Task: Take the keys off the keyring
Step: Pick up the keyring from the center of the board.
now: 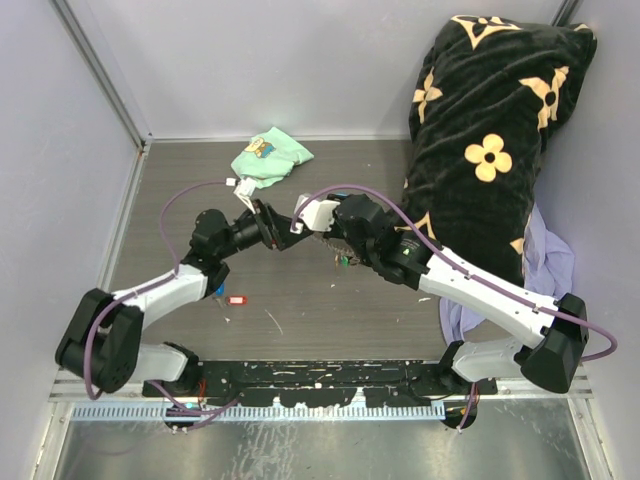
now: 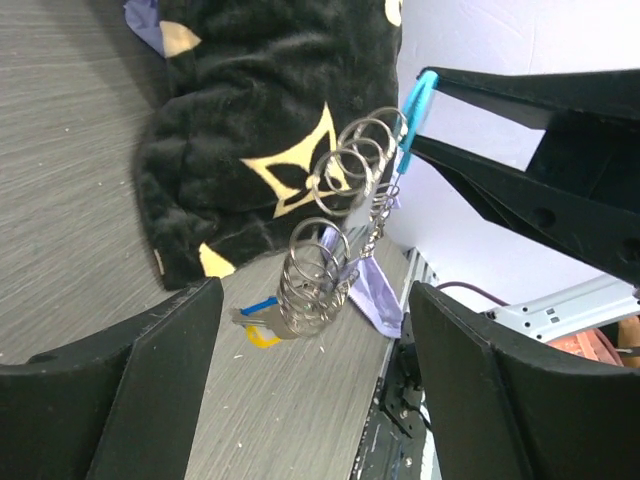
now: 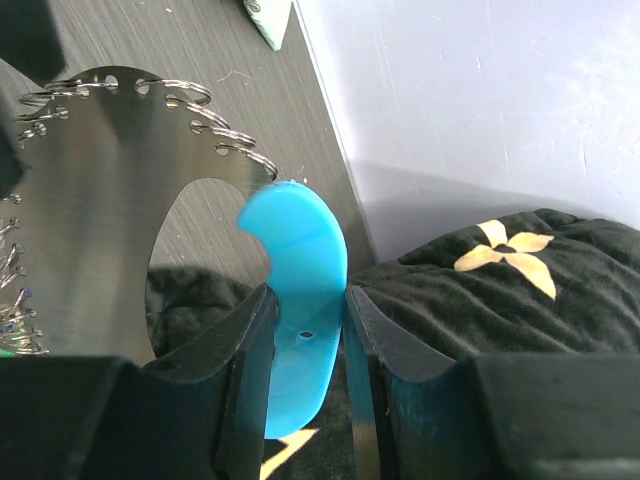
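Note:
My right gripper [image 3: 305, 300] is shut on the keyring's sky-blue fob [image 3: 298, 300] and holds it in the air over mid-table [image 1: 300, 228]. From the fob [image 2: 417, 108] hangs the keyring [image 2: 322, 268], a flat metal plate with silvery rings along its edge. At its bottom is a key with blue and yellow tags [image 2: 256, 322]. My left gripper [image 2: 315, 300] faces the rings with its fingers [image 2: 130, 390] wide apart and touches nothing. A green tag [image 1: 346, 262] dangles under the right arm. A red-tagged key [image 1: 236, 299] and a blue-tagged one [image 1: 218, 291] lie on the table by the left arm.
A mint-green cloth [image 1: 270, 155] lies at the back of the table. A big black blanket with gold flowers [image 1: 490, 130] fills the right side, with a lavender cloth [image 1: 550, 265] below it. White walls close in the back and the sides.

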Motion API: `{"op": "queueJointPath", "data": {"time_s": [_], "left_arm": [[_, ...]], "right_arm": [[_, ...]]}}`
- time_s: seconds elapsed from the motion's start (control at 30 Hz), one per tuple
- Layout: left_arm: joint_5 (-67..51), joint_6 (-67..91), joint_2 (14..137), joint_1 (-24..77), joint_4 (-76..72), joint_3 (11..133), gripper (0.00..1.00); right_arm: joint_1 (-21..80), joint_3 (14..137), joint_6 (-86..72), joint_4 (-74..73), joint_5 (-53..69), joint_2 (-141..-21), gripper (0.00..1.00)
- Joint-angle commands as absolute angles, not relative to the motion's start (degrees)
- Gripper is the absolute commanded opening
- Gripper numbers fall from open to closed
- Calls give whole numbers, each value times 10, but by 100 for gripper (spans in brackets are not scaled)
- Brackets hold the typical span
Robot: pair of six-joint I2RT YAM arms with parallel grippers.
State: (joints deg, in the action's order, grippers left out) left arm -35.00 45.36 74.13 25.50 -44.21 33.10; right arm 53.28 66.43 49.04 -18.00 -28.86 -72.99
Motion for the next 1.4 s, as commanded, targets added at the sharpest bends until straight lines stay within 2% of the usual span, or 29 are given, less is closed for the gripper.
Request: {"op": "queueJointPath", "data": {"time_s": [0.0, 0.23, 0.73, 0.8, 0.93, 1.0, 1.07, 1.2, 1.37], "left_arm": [[-392, 514, 791, 252, -557, 368, 73], [-409, 591, 866, 255, -659, 388, 56], [-420, 622, 916, 287, -712, 402, 41], [-425, 630, 922, 289, -724, 404, 35], [-432, 650, 935, 289, -754, 404, 2], [-429, 654, 936, 289, -769, 401, 0], [-420, 652, 931, 289, -777, 393, 0], [-402, 638, 912, 289, -784, 372, 0], [-383, 611, 882, 289, -782, 346, 0]], "right_arm": [[539, 703, 472, -160, -284, -705, 21], [542, 707, 463, -167, -279, -707, 21], [547, 717, 451, -180, -266, -712, 21], [547, 719, 450, -182, -264, -712, 21], [546, 719, 448, -186, -261, -710, 21], [547, 718, 447, -188, -260, -708, 23], [547, 718, 443, -191, -261, -706, 32], [542, 726, 420, -210, -245, -697, 56], [512, 755, 366, -255, -184, -685, 72]]}}
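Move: The ringed metal plate of the keyring, which the right hand holds up by its blue handle, lies some 7 cm to the left hand's right, about 1 cm ahead and level in height, its near rim between the open fingers' reach. From the left hand the handle is around 10 cm right, 3 cm ahead and 5 cm above; the keys dangle roughly 9 cm right, 5 cm below, neither ahead nor back. From the right hand, the plate's middle is about 3 cm left, 2 cm back, 5 cm lower. The left fingers close on the plate's near, ring-edged rim and pinch it, after the hand has travelled about 5 cm to the right, first edging forward, then easing back, while the wrist turns some 15 degrees, partly clockwise. The right hand keeps its grip on the blue handle while drifting slightly back and left, then opens, lets go and starts to lift. ##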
